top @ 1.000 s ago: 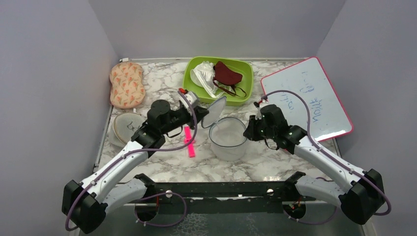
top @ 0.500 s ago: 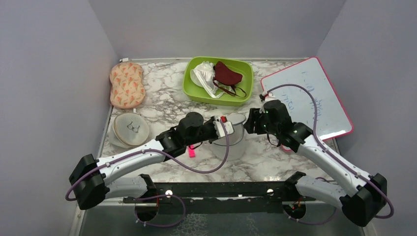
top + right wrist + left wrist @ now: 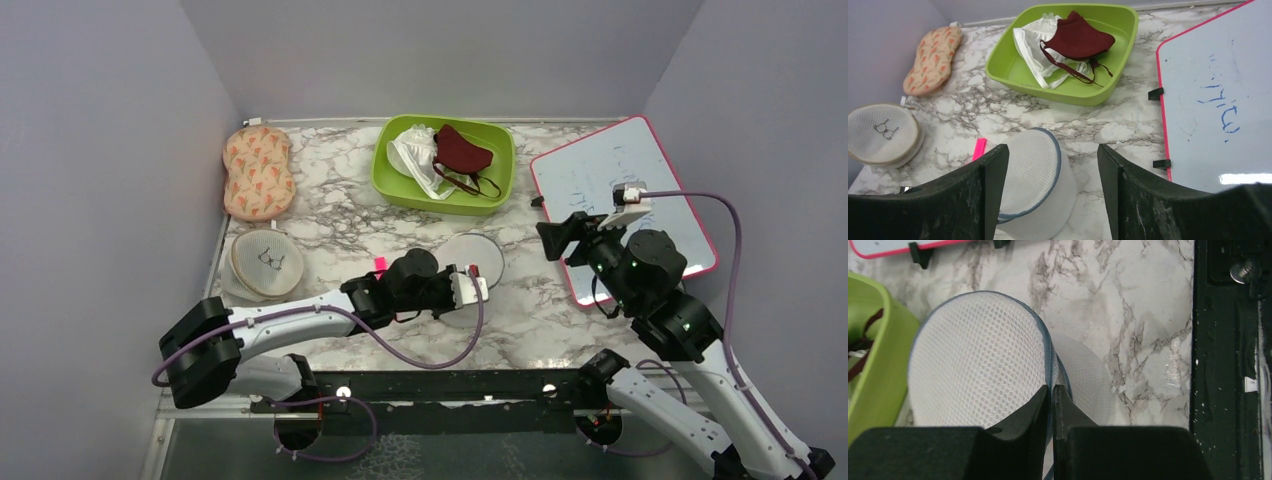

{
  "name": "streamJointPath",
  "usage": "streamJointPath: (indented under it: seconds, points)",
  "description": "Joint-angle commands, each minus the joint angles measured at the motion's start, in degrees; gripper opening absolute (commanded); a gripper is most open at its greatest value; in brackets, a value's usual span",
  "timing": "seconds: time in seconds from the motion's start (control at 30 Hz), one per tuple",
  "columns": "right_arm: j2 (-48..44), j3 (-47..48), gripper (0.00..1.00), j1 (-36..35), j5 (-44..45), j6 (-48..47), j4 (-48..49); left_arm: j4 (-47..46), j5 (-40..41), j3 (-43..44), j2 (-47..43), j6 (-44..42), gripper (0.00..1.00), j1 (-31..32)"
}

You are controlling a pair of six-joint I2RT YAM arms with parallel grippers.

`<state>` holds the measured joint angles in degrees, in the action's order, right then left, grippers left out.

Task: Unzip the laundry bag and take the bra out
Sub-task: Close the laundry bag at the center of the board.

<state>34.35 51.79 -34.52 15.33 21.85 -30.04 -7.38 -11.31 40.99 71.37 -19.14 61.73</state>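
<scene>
The laundry bag (image 3: 468, 252) is a round white mesh case with a blue-grey zip rim, lying mid-table with its lid tilted over the base. It also shows in the left wrist view (image 3: 973, 355) and the right wrist view (image 3: 1035, 172). My left gripper (image 3: 482, 280) is shut on the bag's zip rim (image 3: 1049, 357). My right gripper (image 3: 556, 236) is open and empty, raised above and to the right of the bag. A white bra (image 3: 1030, 42) and a dark red bra (image 3: 1075, 37) lie in the green tray (image 3: 500, 165).
A beige mesh case with a bra icon (image 3: 265, 262) and a patterned pad (image 3: 258, 172) lie at the left. A pink strip (image 3: 979, 148) lies beside the bag. A pink-framed whiteboard (image 3: 625, 195) lies at the right. A black rail (image 3: 1225, 365) runs along the near edge.
My left gripper swung the bag's lid right and down over the base. My right gripper let go of the bag's rim and rose up and to the right.
</scene>
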Motion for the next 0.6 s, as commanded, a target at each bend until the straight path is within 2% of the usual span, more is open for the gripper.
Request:
streamJointPath:
  seconds: [0.0, 0.27, 0.57]
  points:
    - [2.12, -1.11, 0.64, -0.19, 0.95, -1.06, -1.80, 0.06, -5.19, -0.68, 4.09, 4.48, 0.00, 0.47]
    - [3.93, -3.35, 0.64, -0.19, -2.89, 1.01, 0.30, -6.66, -5.63, -1.28, 9.99, 9.95, 0.00, 0.66]
    - [2.94, -4.33, 0.63, -0.19, -3.32, 1.40, -1.08, -9.93, -1.55, -3.55, 15.00, 13.38, 0.00, 0.66]
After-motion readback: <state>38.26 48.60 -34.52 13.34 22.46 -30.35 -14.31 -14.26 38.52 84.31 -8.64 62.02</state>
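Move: The left hand pinches the near rim of the laundry bag's lid; the middle of the bag lies about 3 cm ahead, level sideways, some 11 cm below. The pink clip lies roughly 17 cm to this hand's left and 3 cm farther out, 16 cm below. The green tray is about 28 cm ahead, 4 cm left and 14 cm down. From the open right hand the bag is around 16 cm left, 3 cm back and 25 cm below. Left hand, still pinching the lid's rim, lowers it about 8 cm towards the bag; right hand sinks about 4 cm. ##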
